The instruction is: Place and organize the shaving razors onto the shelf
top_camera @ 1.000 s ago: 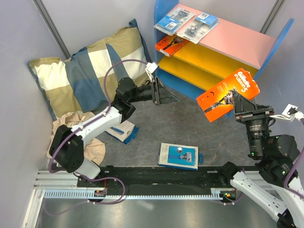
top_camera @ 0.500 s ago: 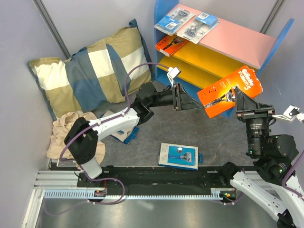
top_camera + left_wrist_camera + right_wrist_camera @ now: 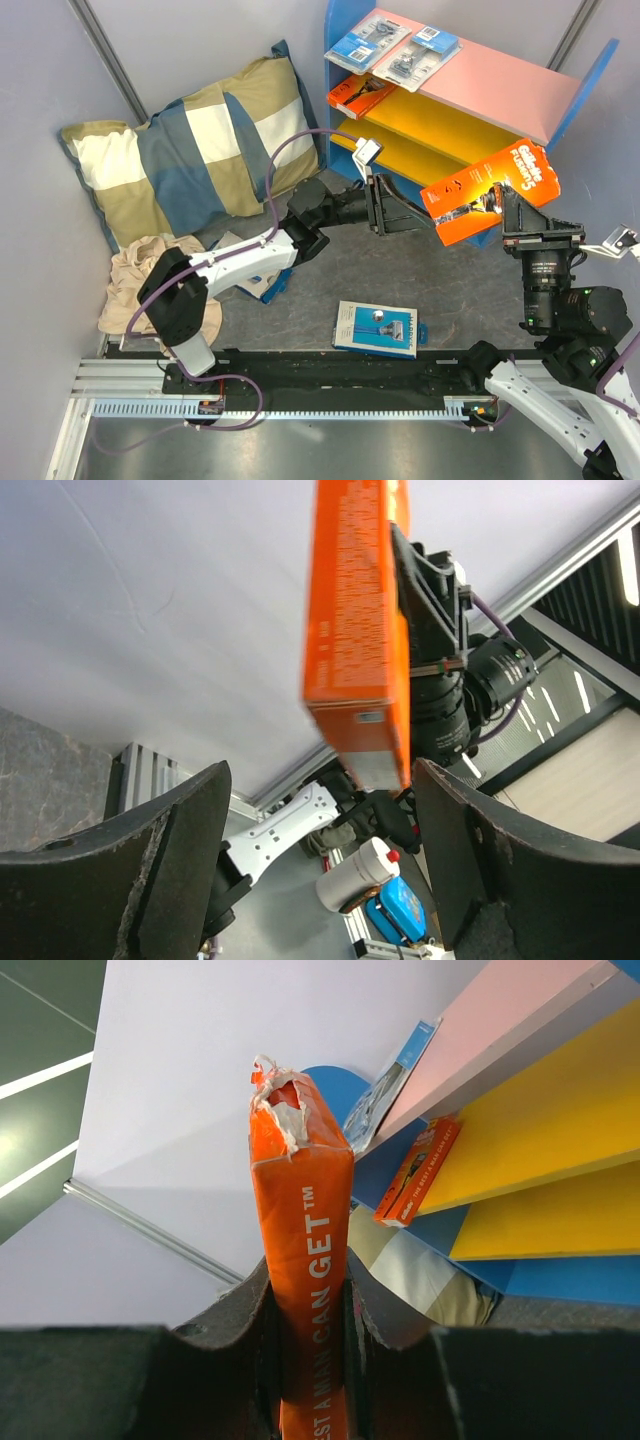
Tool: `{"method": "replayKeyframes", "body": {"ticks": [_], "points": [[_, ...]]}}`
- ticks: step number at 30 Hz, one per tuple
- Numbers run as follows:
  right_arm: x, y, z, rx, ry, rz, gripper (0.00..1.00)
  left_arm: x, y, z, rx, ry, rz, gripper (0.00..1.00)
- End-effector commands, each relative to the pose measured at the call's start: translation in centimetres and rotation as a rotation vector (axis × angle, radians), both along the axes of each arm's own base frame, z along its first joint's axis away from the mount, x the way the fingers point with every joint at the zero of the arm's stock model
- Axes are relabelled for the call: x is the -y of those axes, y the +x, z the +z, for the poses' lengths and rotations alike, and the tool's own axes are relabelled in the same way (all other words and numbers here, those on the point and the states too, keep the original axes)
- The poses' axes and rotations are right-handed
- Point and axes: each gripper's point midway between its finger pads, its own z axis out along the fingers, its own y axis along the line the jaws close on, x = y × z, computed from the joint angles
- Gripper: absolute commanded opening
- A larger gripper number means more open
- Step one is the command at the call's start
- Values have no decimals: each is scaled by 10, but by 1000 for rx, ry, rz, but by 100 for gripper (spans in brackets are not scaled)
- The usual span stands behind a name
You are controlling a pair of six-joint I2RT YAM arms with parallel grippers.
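Observation:
My right gripper is shut on a big orange razor box, held in the air in front of the shelf. In the right wrist view the box stands edge-on between the fingers. My left gripper is open, its tips just left of that box. In the left wrist view the box's lower end hangs between the fingertips without touching them. Two blister packs lie on the pink top board. A small orange box lies on the upper yellow board. A blue-white pack lies on the table.
A checked pillow leans in the back left corner, with beige cloth in front of it. Another blue pack lies partly under the left arm. A black rail runs along the near edge.
The left arm has swung right from the pillow to the orange box, and its jaws have narrowed a little. The right gripper has tipped the box flatter and shifted it slightly right.

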Motion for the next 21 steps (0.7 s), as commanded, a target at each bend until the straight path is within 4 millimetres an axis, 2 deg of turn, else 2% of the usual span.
{"method": "replayKeyframes", "body": {"ticks": [1, 6, 12, 21], "points": [[5, -3, 4, 13, 24, -9, 18, -17, -23, 45, 93, -135, -2, 80], [4, -2, 1, 5, 27, -9, 18, -17, -33, 51, 116, -147, -24, 79], [-1, 0, 0, 0, 41, 10, 18, -6, -35, 47, 92, -133, -33, 70], [-8, 1, -3, -3, 36, 46, 18, -3, -32, 53, 90, -153, -11, 47]]}}
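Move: The orange razor box, held out by the right hand, has its middle about 12 cm to the left hand's right, 2 cm ahead and 6 cm above, its low end nearest that hand. From the right hand, the box's middle is roughly 3 cm left and 1 cm ahead, level. From the left hand, the blue razor box on the table lies some 8 cm back, 2 cm left and 38 cm below. The left hand shifts about 2.5 cm back and 2 cm up, then part-closes around the held orange box's end. ##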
